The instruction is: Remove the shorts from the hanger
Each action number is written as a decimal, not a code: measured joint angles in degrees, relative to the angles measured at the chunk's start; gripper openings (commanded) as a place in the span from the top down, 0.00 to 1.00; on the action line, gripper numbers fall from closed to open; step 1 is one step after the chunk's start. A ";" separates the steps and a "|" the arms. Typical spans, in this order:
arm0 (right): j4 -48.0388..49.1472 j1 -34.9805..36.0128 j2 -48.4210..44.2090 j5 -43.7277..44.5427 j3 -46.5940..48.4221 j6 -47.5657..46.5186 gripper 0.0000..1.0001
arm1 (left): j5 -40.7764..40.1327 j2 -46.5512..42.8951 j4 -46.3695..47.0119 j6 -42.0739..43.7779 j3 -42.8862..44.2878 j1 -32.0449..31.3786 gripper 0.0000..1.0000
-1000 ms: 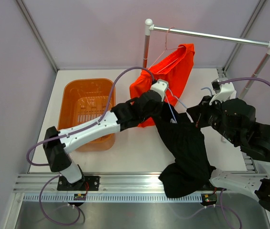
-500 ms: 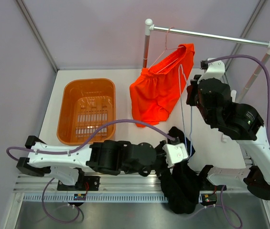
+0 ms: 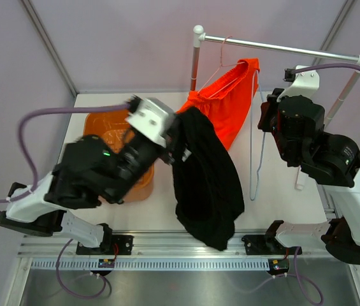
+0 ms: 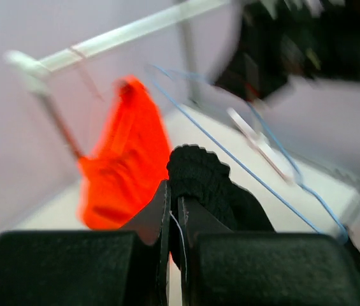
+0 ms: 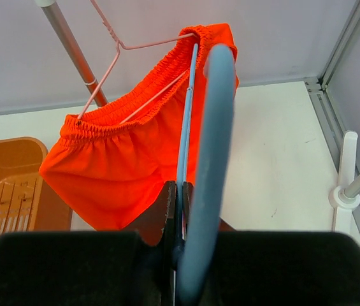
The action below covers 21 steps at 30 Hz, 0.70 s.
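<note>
My left gripper (image 3: 176, 129) is raised and shut on the waistband of the black shorts (image 3: 206, 182), which hang free below it; the left wrist view shows the jaws (image 4: 174, 191) pinching the black fabric (image 4: 200, 182). My right gripper (image 3: 264, 121) is shut on a bare blue wire hanger (image 3: 254, 167), shown close up in the right wrist view (image 5: 213, 121). The orange-red shorts (image 3: 229, 102) hang on a pink hanger (image 3: 222, 54) on the rail, and also show in the wrist views (image 5: 135, 150) (image 4: 125, 159).
An orange basket (image 3: 99, 129) stands at the left, mostly hidden under my left arm; its corner shows in the right wrist view (image 5: 4, 185). The metal rail (image 3: 281, 48) on two posts spans the back right. Walls close in left and right.
My left arm swung up from the front edge toward the basket, lifting the black shorts. My right gripper stayed high by the rail with the blue hanger, which is now bare.
</note>
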 measured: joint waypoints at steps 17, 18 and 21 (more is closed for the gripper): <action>-2.43 -0.39 -0.61 -0.13 -0.15 0.02 1.00 | -10.97 -4.20 45.48 43.98 13.05 20.61 1.00; -2.45 -0.39 -0.81 -0.15 -0.37 0.04 1.00 | -10.36 -4.22 44.63 42.86 13.00 22.77 1.00; -2.38 -0.39 -1.57 -0.20 -1.81 0.20 1.00 | -7.65 -6.12 39.85 35.93 7.08 31.67 1.00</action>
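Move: The orange basket I am taking the black shorts to stands about 28 cm to the left of my left hand and 22 cm ahead, its middle some 50 cm lower. The emptied blue hanger hangs about 22 cm to the right of that hand, 12 cm ahead and 15 cm lower. The orange shorts hang roughly 28 cm ahead, 11 cm right and 20 cm lower. From my right hand the basket is about 54 cm left, 10 cm ahead and 43 cm lower. Still pinching the black shorts by the waistband, I sweep my left hand fast to the left, some 26 cm, climbing about 17 cm and easing forward, to bring the shorts across from the hangers towards above the basket. The wrist swings about 50 degrees counter-clockwise as the fingers tip upward; near the end the hand starts to sink. My right hand stays, keeping its grip on the blue hanger. ##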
